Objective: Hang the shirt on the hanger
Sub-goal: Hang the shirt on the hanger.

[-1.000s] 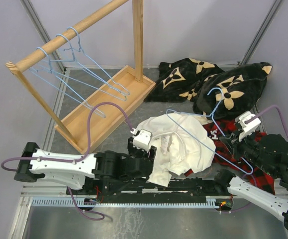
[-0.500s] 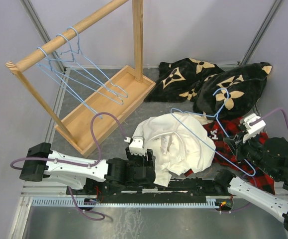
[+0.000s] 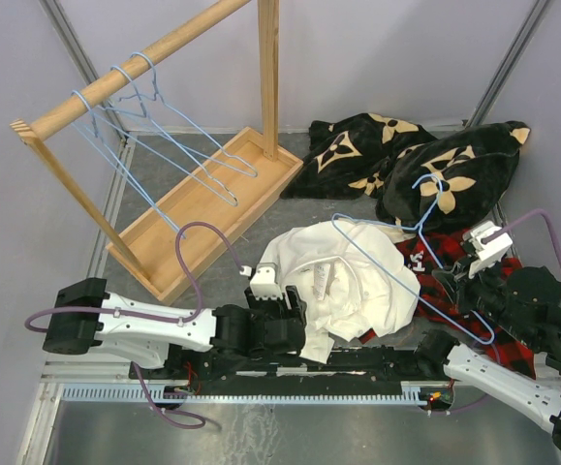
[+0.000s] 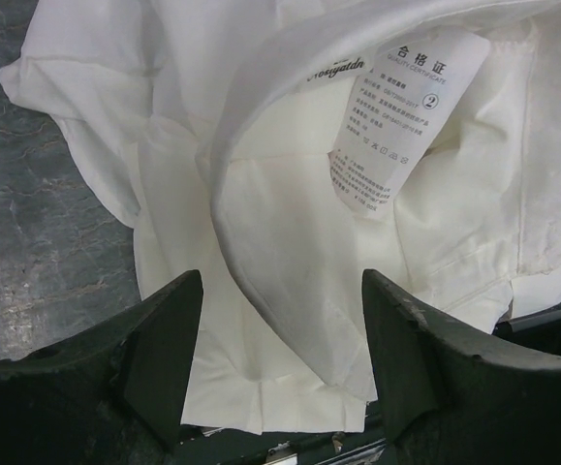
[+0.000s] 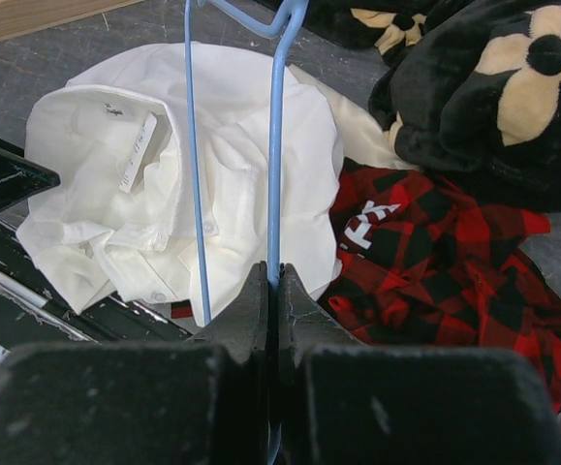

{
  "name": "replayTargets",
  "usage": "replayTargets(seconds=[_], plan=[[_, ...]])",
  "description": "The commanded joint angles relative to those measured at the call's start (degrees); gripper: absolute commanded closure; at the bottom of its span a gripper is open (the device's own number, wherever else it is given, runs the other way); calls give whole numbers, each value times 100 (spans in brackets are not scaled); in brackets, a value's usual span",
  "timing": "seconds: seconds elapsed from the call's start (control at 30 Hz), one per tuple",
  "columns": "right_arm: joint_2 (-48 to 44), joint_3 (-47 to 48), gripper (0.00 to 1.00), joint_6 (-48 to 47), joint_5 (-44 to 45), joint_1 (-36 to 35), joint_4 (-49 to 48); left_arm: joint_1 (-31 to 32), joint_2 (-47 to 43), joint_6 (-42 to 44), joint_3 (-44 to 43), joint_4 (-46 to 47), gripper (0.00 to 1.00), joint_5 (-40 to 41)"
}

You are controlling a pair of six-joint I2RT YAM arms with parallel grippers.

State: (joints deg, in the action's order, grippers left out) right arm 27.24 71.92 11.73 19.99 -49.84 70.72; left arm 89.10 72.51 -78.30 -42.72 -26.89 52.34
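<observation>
The cream-white shirt (image 3: 348, 276) lies crumpled in the middle of the table, its collar and a paper tag up. It also shows in the left wrist view (image 4: 290, 174) and the right wrist view (image 5: 164, 184). My left gripper (image 3: 299, 331) is open at the shirt's near-left edge. A fold of the hem lies between its jaws (image 4: 282, 281), and they do not pinch it. My right gripper (image 3: 462, 308) is shut on the light-blue wire hanger (image 3: 387, 262) and holds it slanted over the shirt. The wire is pinched between the fingertips (image 5: 273, 266), and the hanger (image 5: 275, 145) runs away over the shirt.
A red-and-black plaid garment (image 3: 445, 266) lies under the shirt's right side. A black blanket with tan flowers (image 3: 406, 155) is heaped at the back right. A wooden rack (image 3: 135, 73) with a tray base (image 3: 202, 208) stands at the back left, with three blue hangers (image 3: 154, 136) on its rail.
My left gripper has come down lower, staying at the shirt's near-left hem. My right gripper has carried the hanger a little to the right.
</observation>
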Motion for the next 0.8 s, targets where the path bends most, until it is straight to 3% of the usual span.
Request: replayTargets(seconds=[0.0,0.2,0.3,0.5,0.6,0.77], plan=[[-52,-39,100,125,-73,-14,-221,-20,75,-1108,181,-31,28,224],[-20,-137,100,170,-220,-16,-295,-95,-191,-515,945,1830,34,127],[-22,-140,100,210,-256,-17,-313,-120,-111,-236,1018,2323,38,43],[-102,-140,100,238,-163,-17,-322,-250,32,-294,997,2248,57,-33],[-131,-106,100,257,-126,-17,-322,-340,-26,-267,1063,2113,73,-64],[-175,-14,100,159,-197,-17,-277,-523,-165,-44,802,1219,94,-2]])
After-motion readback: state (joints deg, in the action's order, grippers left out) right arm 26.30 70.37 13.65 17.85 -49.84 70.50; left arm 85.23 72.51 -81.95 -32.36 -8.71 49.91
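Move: The near-left fold of the white shirt's opening lies roughly 3 cm below the left hand's open fingers and 2 cm ahead, level sideways. Inside the opening, the white label is some 5 cm ahead, 6 cm to the right and 4 cm lower than that hand; the held hanger's middle is about 22 cm to its right, 5 cm ahead and 17 cm higher. From the right hand, the fold is roughly 22 cm left, 2 cm ahead and 22 cm below. The fold of the shirt's opening is taken between the left fingers: the hand sinks about 3 cm onto it, shifts slightly left, then a couple of centimetres right, and edges forward while the fingers close from wide to nearly shut. Its left side rolls down some 10 degrees, and the tips pinch the cloth. The right hand keeps its grip on the hanger above the shirt, almost still. ##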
